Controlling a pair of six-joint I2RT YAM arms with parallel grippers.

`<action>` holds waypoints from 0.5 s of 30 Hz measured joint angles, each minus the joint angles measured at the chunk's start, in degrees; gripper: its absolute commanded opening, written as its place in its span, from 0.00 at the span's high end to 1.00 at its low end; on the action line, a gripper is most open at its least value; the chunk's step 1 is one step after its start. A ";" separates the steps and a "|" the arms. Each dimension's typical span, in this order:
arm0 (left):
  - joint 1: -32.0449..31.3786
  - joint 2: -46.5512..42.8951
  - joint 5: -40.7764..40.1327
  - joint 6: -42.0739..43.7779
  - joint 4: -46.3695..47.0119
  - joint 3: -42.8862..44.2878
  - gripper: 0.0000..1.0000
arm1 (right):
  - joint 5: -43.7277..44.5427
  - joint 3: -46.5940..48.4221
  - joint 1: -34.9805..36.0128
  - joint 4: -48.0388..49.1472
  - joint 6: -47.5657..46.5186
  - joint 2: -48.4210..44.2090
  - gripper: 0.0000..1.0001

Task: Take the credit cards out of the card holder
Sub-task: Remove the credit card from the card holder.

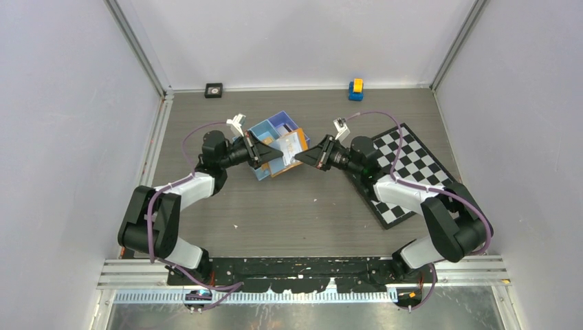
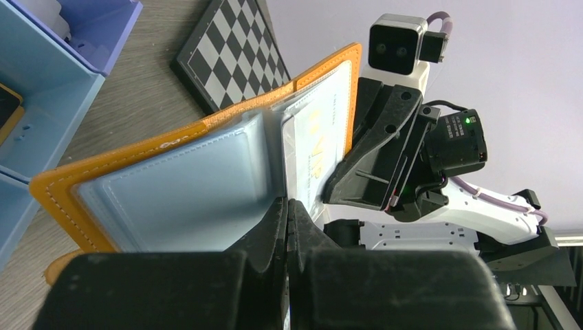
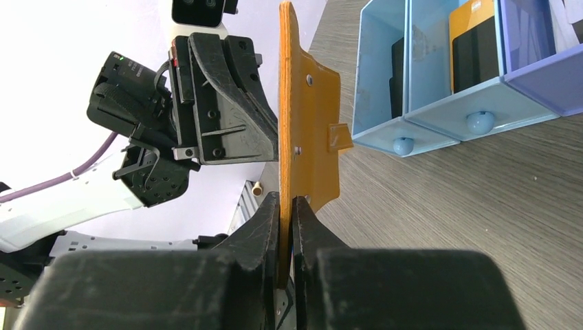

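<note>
The orange card holder (image 1: 292,146) hangs open in the air between both grippers, just over the blue tray. In the left wrist view its orange cover (image 2: 168,143) frames clear sleeves, and a white credit card (image 2: 320,137) with yellow print shows in the right-hand sleeve. My left gripper (image 2: 287,203) is shut on a thin inner sleeve at the fold; whether a card lies in that sleeve I cannot tell. In the top view the left gripper (image 1: 273,152) is at the holder's left side. My right gripper (image 3: 287,199) is shut on the edge of the orange cover (image 3: 309,117), at the holder's right side (image 1: 301,158).
The blue three-compartment tray (image 1: 275,127) stands just behind the holder, with dark and orange items (image 3: 471,48) in its compartments. A chessboard (image 1: 405,172) lies to the right. A small yellow and blue toy (image 1: 355,89) and a black square (image 1: 214,90) sit by the back wall.
</note>
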 measured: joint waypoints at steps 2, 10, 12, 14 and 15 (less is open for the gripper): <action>-0.11 -0.09 -0.09 0.44 -0.31 0.09 1.00 | -0.20 -0.33 -0.22 0.50 0.35 -0.07 0.99; 0.02 -0.13 -0.59 0.81 -1.29 0.09 0.83 | 0.17 -2.16 -2.45 1.95 1.51 -1.42 0.99; -0.02 -0.13 -0.44 0.50 -0.96 0.09 0.75 | 0.17 -2.19 -2.54 2.36 1.68 -1.42 0.99; -0.35 -0.09 -0.20 0.07 -0.33 0.09 0.72 | 0.13 -2.23 -2.54 2.75 1.95 -1.42 0.99; -0.61 0.00 -0.02 -0.48 0.33 0.09 0.70 | 0.11 -2.25 -2.54 3.04 2.12 -1.42 1.00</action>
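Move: The white card in the card holder's right-hand page lies just off the shut left fingertips, about 2 cm ahead, 2 cm to the right and at their height. The holder's middle is some 2 cm ahead of those tips, 1 cm right and 2 cm lower. The compartment tray stands about 6 cm ahead, 2 cm left and 16 cm below. From the right gripper, which pinches the holder's edge, the card is roughly 3 cm ahead and 1 cm left, level with it. Keep the right gripper pinched on the holder's edge and draw it about 1.5 cm to the right, slightly forward as well, away from the left fingertips. Hold the left gripper nearly in place beside the inner edge of the sleeve, then open its shut fingers to about a quarter of their range as the right hand comes to a stop. ##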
